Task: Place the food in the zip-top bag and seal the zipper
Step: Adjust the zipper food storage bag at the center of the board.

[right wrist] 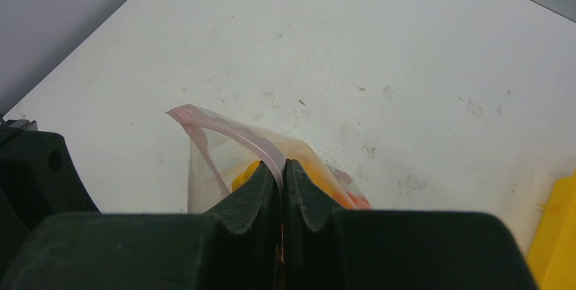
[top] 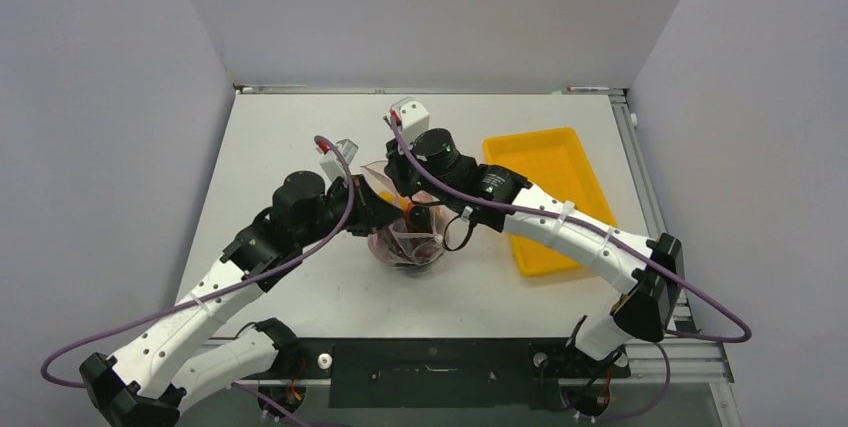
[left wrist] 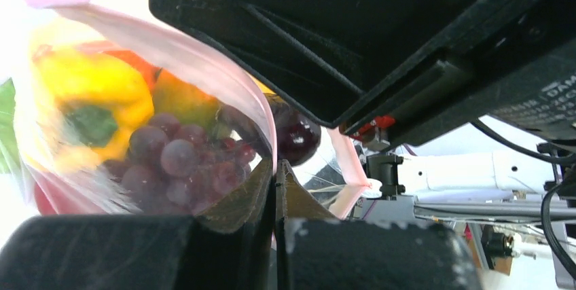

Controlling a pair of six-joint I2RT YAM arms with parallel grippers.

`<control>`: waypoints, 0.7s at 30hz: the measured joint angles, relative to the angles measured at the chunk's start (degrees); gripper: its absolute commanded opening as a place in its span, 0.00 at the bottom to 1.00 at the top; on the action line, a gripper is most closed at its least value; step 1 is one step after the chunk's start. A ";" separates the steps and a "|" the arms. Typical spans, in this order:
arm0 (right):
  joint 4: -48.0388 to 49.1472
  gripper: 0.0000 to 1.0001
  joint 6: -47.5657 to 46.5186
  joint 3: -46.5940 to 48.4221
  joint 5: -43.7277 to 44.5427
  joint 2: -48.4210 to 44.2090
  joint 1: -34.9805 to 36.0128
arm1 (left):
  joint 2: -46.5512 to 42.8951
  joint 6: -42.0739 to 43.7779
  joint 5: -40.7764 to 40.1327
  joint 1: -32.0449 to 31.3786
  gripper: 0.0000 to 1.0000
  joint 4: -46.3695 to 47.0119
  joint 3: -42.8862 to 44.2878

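Note:
The zip-top bag hangs between both arms over the middle of the table, bulging with the food. Through its clear wall in the left wrist view I see a yellow bell pepper, a dark red grape bunch and a dark eggplant. My left gripper is shut on the pink zipper at the bag's mouth. My right gripper is shut on the same zipper, with yellow food showing just below. In the top view the left gripper and right gripper meet at the bag's top.
The yellow tray lies to the right of the bag, under the right forearm; its corner shows in the right wrist view. White tabletop lies behind and to the left. Grey walls enclose the table.

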 measured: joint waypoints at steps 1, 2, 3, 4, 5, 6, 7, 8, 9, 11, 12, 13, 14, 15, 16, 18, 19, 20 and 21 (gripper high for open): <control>0.22 0.05 -0.11 0.20 -0.72 0.66 -0.11 | -0.04 -0.46 -0.46 0.00 0.00 0.46 -0.59; 0.39 0.05 -0.20 0.20 -1.44 1.16 -0.13 | -0.22 -1.03 -1.22 0.00 0.00 1.11 -1.40; 0.39 0.05 -0.31 0.20 -1.99 1.46 -0.17 | -0.46 -1.57 -1.73 0.00 0.00 1.62 -2.08; 0.37 0.05 -0.39 0.17 -2.45 1.57 -0.20 | -0.76 -1.92 -2.14 -0.02 0.00 2.10 -2.69; 0.39 0.05 -0.50 0.17 -2.86 1.57 -0.22 | -1.05 -2.16 -2.58 -0.09 0.00 2.58 -3.23; 0.55 0.05 -0.57 0.17 -3.19 1.55 -0.22 | -1.29 -2.47 -2.95 -0.15 0.00 2.91 -3.63; 0.79 0.05 -0.74 0.17 -3.58 1.53 -0.22 | -1.44 -2.73 -3.28 -0.15 0.00 3.19 -3.87; 0.94 0.07 -0.85 0.11 -3.82 1.53 -0.22 | -1.51 -2.93 -3.48 -0.20 0.00 3.34 -3.98; 1.16 0.09 -0.94 -0.07 -3.96 1.53 -0.22 | -1.53 -3.13 -3.65 -0.20 0.00 3.37 -4.02; 1.75 0.14 -1.11 -0.57 -4.20 1.46 -0.24 | -1.53 -3.26 -4.02 -0.20 0.00 3.52 -4.02; 1.92 0.17 -1.18 -0.76 -4.24 1.42 -0.24 | -1.57 -3.30 -4.22 -0.20 0.00 3.61 -4.02; 2.23 0.21 -1.29 -1.03 -4.24 1.29 -0.24 | -1.64 -3.32 -4.37 -0.20 0.00 3.67 -4.02; 2.49 0.25 -1.38 -1.31 -4.24 1.09 -0.24 | -1.77 -3.34 -4.50 -0.20 0.00 3.72 -4.02; 2.67 0.29 -1.38 -1.62 -4.22 0.83 -0.24 | -2.01 -3.32 -4.68 -0.20 0.00 3.72 -4.04; 2.86 0.34 -1.46 -1.95 -4.17 0.37 -0.24 | -2.32 -3.32 -4.90 -0.20 0.00 3.69 -4.04; 3.26 0.43 -1.46 -2.58 -4.04 -0.57 -0.24 | -2.93 -3.32 -5.33 -0.20 0.00 3.69 -4.04; 3.58 0.47 -1.53 -3.06 -3.91 -1.18 -0.24 | -3.28 -3.32 -5.68 -0.20 0.00 3.69 -4.04; 3.74 0.50 -1.57 -3.69 -3.74 -2.14 -0.24 | -3.65 -3.32 -5.99 -0.20 0.00 3.69 -4.04; 3.78 0.52 -1.46 -4.04 -3.58 -2.84 -0.24 | -4.09 -3.32 -6.25 -0.20 0.00 3.69 -4.09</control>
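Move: The right hand still pinches the far, left part of the bag's pink zipper rim right at its fingertips, with the yellow pepper about 3 cm ahead, 3 cm left and 12 cm below, the filled bag's bulk 4 cm back, 2 cm right and 12 cm below, and the empty yellow tray some 33 cm right, 4 cm ahead and 20 cm lower. From the left hand, which grips a nearer stretch of the rim, the right-held part lies about 6 cm straight ahead at roughly its own height. The right hand carries its pinched bit of rim about 1 cm left and down, slows almost to a stop, then opens its fingers to nearly half and lets the rim go, easing back to the right by about 1 cm, slightly towards its base and up. The left hand keeps its pinch on the nearer rim, dipping about 1 cm and coming back up as it shifts about 1 cm forward and 1 cm left and turns some 5 degrees counter-clockwise. ##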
